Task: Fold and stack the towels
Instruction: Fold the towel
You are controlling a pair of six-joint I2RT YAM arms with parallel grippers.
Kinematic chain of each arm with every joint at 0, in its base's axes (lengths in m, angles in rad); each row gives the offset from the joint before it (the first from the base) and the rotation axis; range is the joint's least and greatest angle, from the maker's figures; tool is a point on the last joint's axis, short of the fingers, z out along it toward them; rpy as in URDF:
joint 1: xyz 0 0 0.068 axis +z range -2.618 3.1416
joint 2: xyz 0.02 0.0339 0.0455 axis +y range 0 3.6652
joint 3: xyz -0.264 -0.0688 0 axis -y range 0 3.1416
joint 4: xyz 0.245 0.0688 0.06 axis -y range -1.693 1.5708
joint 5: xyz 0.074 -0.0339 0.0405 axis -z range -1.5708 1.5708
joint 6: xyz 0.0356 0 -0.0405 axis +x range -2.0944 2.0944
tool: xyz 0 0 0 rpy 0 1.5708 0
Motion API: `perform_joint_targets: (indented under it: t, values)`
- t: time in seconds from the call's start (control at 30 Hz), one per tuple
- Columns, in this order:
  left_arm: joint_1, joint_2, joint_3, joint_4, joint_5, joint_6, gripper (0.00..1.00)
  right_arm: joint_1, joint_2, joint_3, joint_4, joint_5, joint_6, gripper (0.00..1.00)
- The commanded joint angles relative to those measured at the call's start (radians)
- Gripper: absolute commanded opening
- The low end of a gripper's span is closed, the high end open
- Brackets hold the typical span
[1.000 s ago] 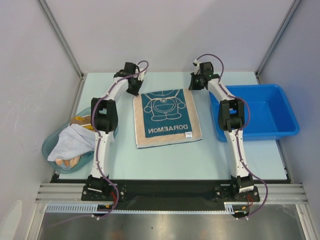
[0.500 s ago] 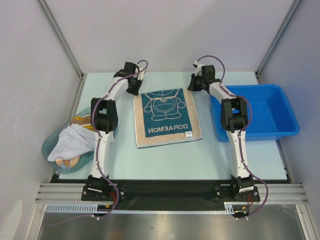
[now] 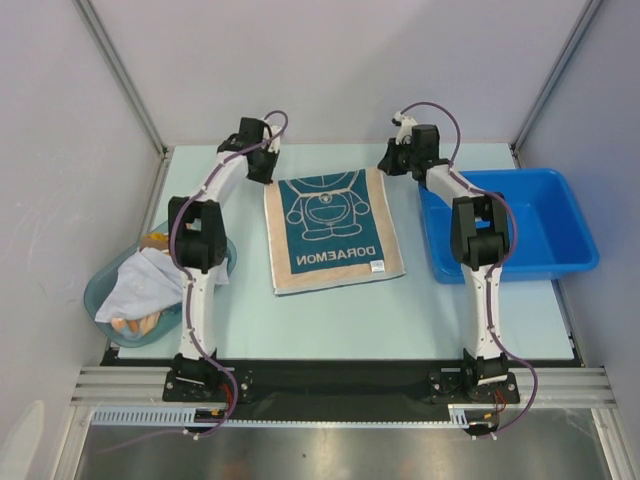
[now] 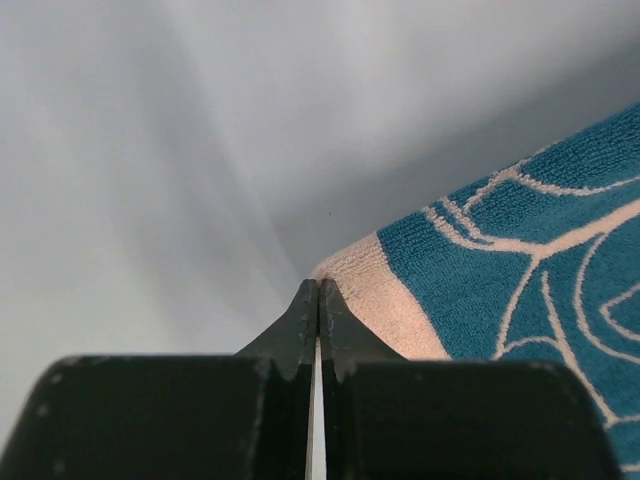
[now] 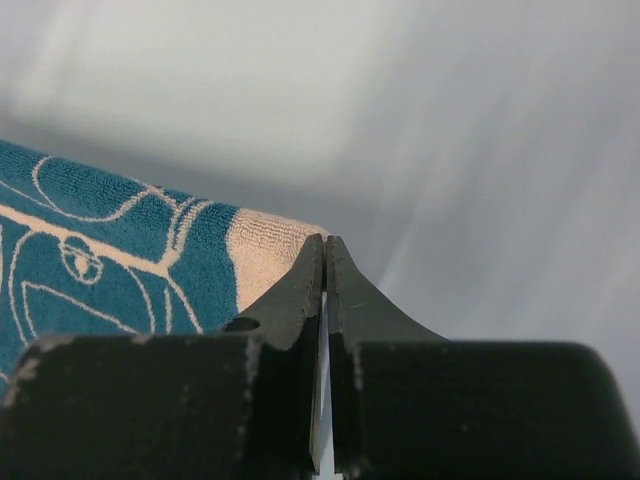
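Note:
A teal-blue towel point(image 3: 330, 230) with a cream border and a cartoon print lies spread out mid-table. My left gripper point(image 3: 266, 178) is at its far left corner, and in the left wrist view the shut gripper point(image 4: 319, 285) meets the towel's cream corner point(image 4: 370, 290). My right gripper point(image 3: 386, 168) is at the far right corner, shut in the same way point(image 5: 325, 240) against the towel's border point(image 5: 260, 255). More towels sit in the tub at the left: a white one point(image 3: 145, 280), an orange one point(image 3: 135, 323) and a brown one point(image 3: 160, 242).
A translucent teal tub point(image 3: 98, 300) holding the other towels hangs over the table's left edge. A blue plastic bin point(image 3: 540, 225) stands at the right, beside my right arm. Grey walls close in the back and sides.
Both grippers have moved a little upward, and the towel's far edge has gone with them. The towel's near edge has stayed in place.

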Motion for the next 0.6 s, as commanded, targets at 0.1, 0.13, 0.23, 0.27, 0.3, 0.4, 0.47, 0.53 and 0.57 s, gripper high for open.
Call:
perform_joint_targets:
  t: [0.1,0.13,0.23,0.27,0.3,0.4,0.47,0.53,0.57]
  values:
    - [0.013,-0.165,-0.076,0.058,0.023,-0.019,0.0,-0.019,-0.133,-0.098,0.141,-0.019,-0.007,0.0]
    - [0.013,-0.174,-0.103,0.059,0.027,-0.019,0.0,-0.02,-0.141,-0.111,0.146,-0.022,-0.009,0.0]
    - [0.013,-0.217,-0.158,0.065,0.041,-0.017,0.0,-0.025,-0.172,-0.152,0.161,-0.027,-0.009,0.0]
    - [0.013,-0.228,-0.172,0.068,0.043,-0.017,0.0,-0.026,-0.19,-0.173,0.167,-0.03,-0.009,0.0]
    - [0.013,-0.251,-0.186,0.074,0.043,-0.019,0.0,-0.028,-0.199,-0.184,0.172,-0.033,-0.01,0.0]
    - [0.013,-0.295,-0.234,0.082,0.052,-0.019,0.0,-0.028,-0.242,-0.235,0.182,-0.036,-0.003,0.0]
    - [0.013,-0.326,-0.264,0.079,0.072,-0.02,0.0,-0.028,-0.267,-0.266,0.198,-0.036,0.004,0.0]
    - [0.013,-0.347,-0.293,0.078,0.087,-0.025,0.0,-0.028,-0.305,-0.316,0.208,-0.036,0.008,0.0]
    - [0.013,-0.37,-0.306,0.081,0.092,-0.027,0.0,-0.028,-0.319,-0.335,0.212,-0.036,0.011,0.0]
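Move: Both hands hold the raised far corners of the towel, each headed for the near corner on its own side: the left one's lies some 33 cm back, 4 cm to its right and 5 cm below, the right one's about 32 cm back, 4 cm right and 6 cm below. The towel's white tag lies about 30 cm back and 2 cm left of the right hand. The blue tray's middle is some 16 cm back and 31 cm to that hand's right; the green basket's is roughly 29 cm back and 23 cm to the left hand's left. With fingers kept shut on the towel's two far corners, both hands draw the far edge back over the towel towards its near edge, about 4 to 5 cm, while climbing another 3 to 4 cm. The left does most of its rising first and only then picks up its backward run, while the right climbs and comes back together, quickening as it goes; the wrists hardly turn. ##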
